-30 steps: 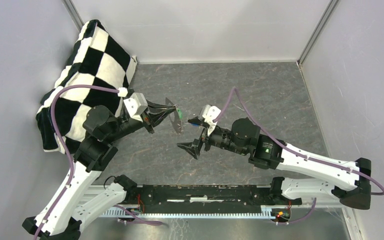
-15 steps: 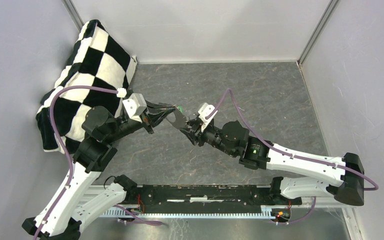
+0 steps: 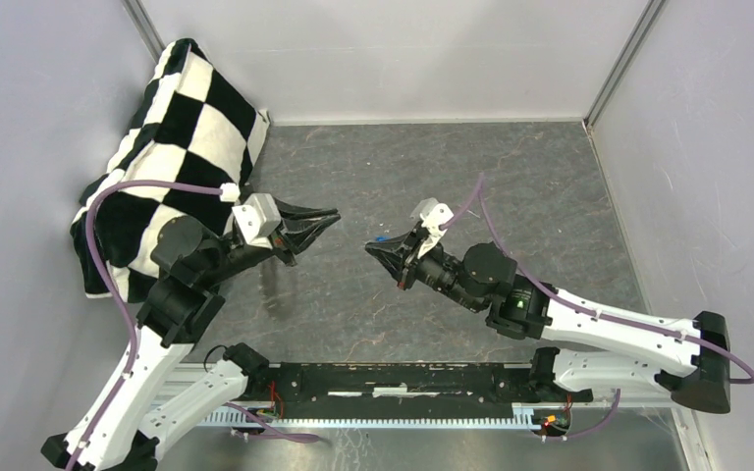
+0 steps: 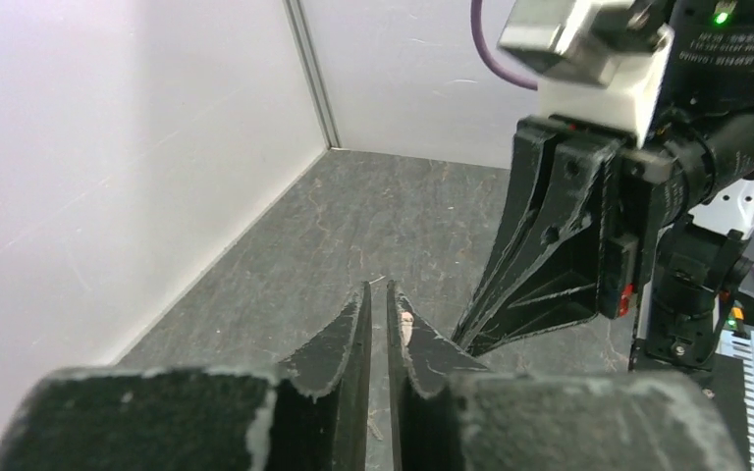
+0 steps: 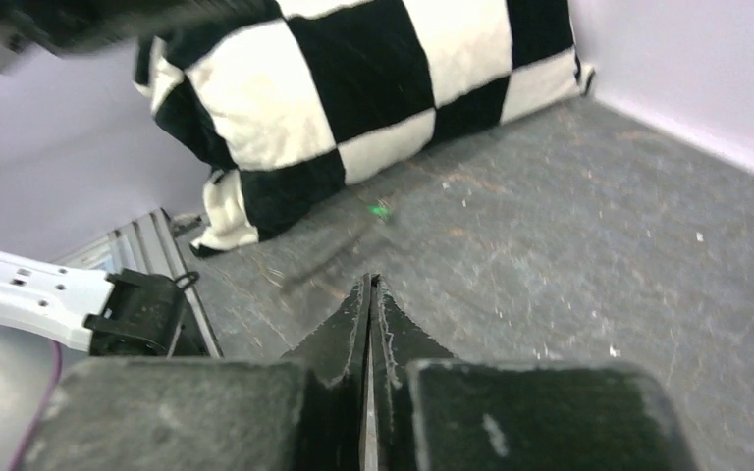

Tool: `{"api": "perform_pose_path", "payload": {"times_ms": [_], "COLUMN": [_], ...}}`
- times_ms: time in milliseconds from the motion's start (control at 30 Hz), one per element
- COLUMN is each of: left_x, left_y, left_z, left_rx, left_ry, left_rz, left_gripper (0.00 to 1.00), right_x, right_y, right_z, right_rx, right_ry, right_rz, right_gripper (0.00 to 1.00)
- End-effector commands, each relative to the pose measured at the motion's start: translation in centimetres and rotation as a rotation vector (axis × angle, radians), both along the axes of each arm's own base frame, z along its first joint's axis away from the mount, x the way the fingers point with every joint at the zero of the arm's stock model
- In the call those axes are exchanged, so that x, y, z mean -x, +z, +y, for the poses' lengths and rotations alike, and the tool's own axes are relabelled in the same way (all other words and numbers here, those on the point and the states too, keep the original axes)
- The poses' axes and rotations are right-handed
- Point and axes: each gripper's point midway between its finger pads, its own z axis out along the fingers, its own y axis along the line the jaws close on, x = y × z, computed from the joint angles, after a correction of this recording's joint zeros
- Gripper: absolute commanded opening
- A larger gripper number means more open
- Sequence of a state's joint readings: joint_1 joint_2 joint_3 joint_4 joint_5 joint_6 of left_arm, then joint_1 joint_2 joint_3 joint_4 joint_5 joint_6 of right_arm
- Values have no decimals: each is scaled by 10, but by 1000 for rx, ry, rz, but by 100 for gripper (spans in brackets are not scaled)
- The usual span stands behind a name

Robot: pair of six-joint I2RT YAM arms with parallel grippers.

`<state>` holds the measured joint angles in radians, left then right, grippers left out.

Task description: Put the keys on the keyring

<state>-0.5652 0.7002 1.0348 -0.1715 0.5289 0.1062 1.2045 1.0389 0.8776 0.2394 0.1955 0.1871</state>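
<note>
The keyring [image 3: 273, 283] shows only as a blurred grey smear over the table, below my left gripper [image 3: 330, 215]. In the right wrist view the keyring [image 5: 326, 257] is a dark streak with the green key [image 5: 380, 209] at its far end. The left gripper [image 4: 378, 288] has a slim gap between its jaws, and nothing is in it. A blue speck, the blue key [image 3: 380, 237], sits just beside the tips of my right gripper [image 3: 371, 249]. The right gripper [image 5: 372, 281] is shut, and I see nothing held in it. The two grippers point at each other, a short way apart.
A black-and-white checked cushion [image 3: 172, 128] leans in the back left corner. White walls close the table [image 3: 511, 186] at the left, back and right. The arm bases and a black rail [image 3: 403, 378] line the near edge.
The keyring with the green key was in my left gripper and has dropped away from it. The right gripper came in open to the ring, shut, and pulled back right.
</note>
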Motion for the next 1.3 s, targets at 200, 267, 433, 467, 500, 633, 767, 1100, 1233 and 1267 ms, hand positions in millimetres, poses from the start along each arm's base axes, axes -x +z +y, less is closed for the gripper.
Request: {"api": "perform_pose_path", "payload": {"times_ms": [200, 267, 433, 467, 500, 633, 767, 1100, 1233, 1267], "left_x": [-43, -50, -63, -73, -85, -125, -87, -44, -39, -40], "left_y": [-89, -135, -207, -200, -186, -138, -203, -346, -367, -372], "left_z": [27, 41, 92, 100, 107, 134, 157, 264, 268, 269], "left_rx": [-366, -587, -935, -905, -842, -663, -1061, -1735, -1783, -1797], "left_ry": [203, 212, 240, 290, 343, 505, 212, 69, 18, 19], "left_rz": [34, 49, 93, 103, 104, 138, 334, 370, 356, 343], "left_gripper": [49, 51, 51, 51, 51, 57, 56, 53, 52, 52], "right_x": [-19, -19, -10, -7, -6, -13, -16, -3, -5, -5], "right_y": [-111, -122, -138, -140, -141, -159, -177, -165, -154, -152], "right_z": [-6, -9, -9, -2, 9, 73, 118, 33, 0, -9], "right_rx": [268, 285, 227, 215, 217, 316, 363, 153, 82, 58], "right_ry": [-121, -130, -90, -55, -25, 107, 190, 49, -24, -41], "right_rz": [94, 110, 123, 114, 91, 1, 27, 36, 30, 33], "right_gripper": [34, 36, 47, 51, 53, 54, 50, 53, 54, 55]}}
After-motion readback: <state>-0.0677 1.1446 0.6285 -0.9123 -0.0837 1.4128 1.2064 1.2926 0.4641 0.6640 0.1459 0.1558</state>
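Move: The keyring, already out of the left fingers and blurred in its fall, is about 19 cm to the left hand's left, 3 cm ahead and some 37 cm below. The blue key lies about 13 cm ahead, 2 cm right and 41 cm below that hand; the checkered blanket's middle is roughly 38 cm left, 18 cm ahead and 27 cm below. From the right hand the keyring is about 22 cm left, 4 cm ahead and 29 cm below. Down to the dropped keyring goes the left hand, sinking nearly 40 cm and swinging about 25 cm left, bowing forward and back on the way with a brief rise midway; it turns from pointing level to straight down as its fingers open about halfway. The right hand sinks some 20 cm, half-opening, and reaches left and back again. ##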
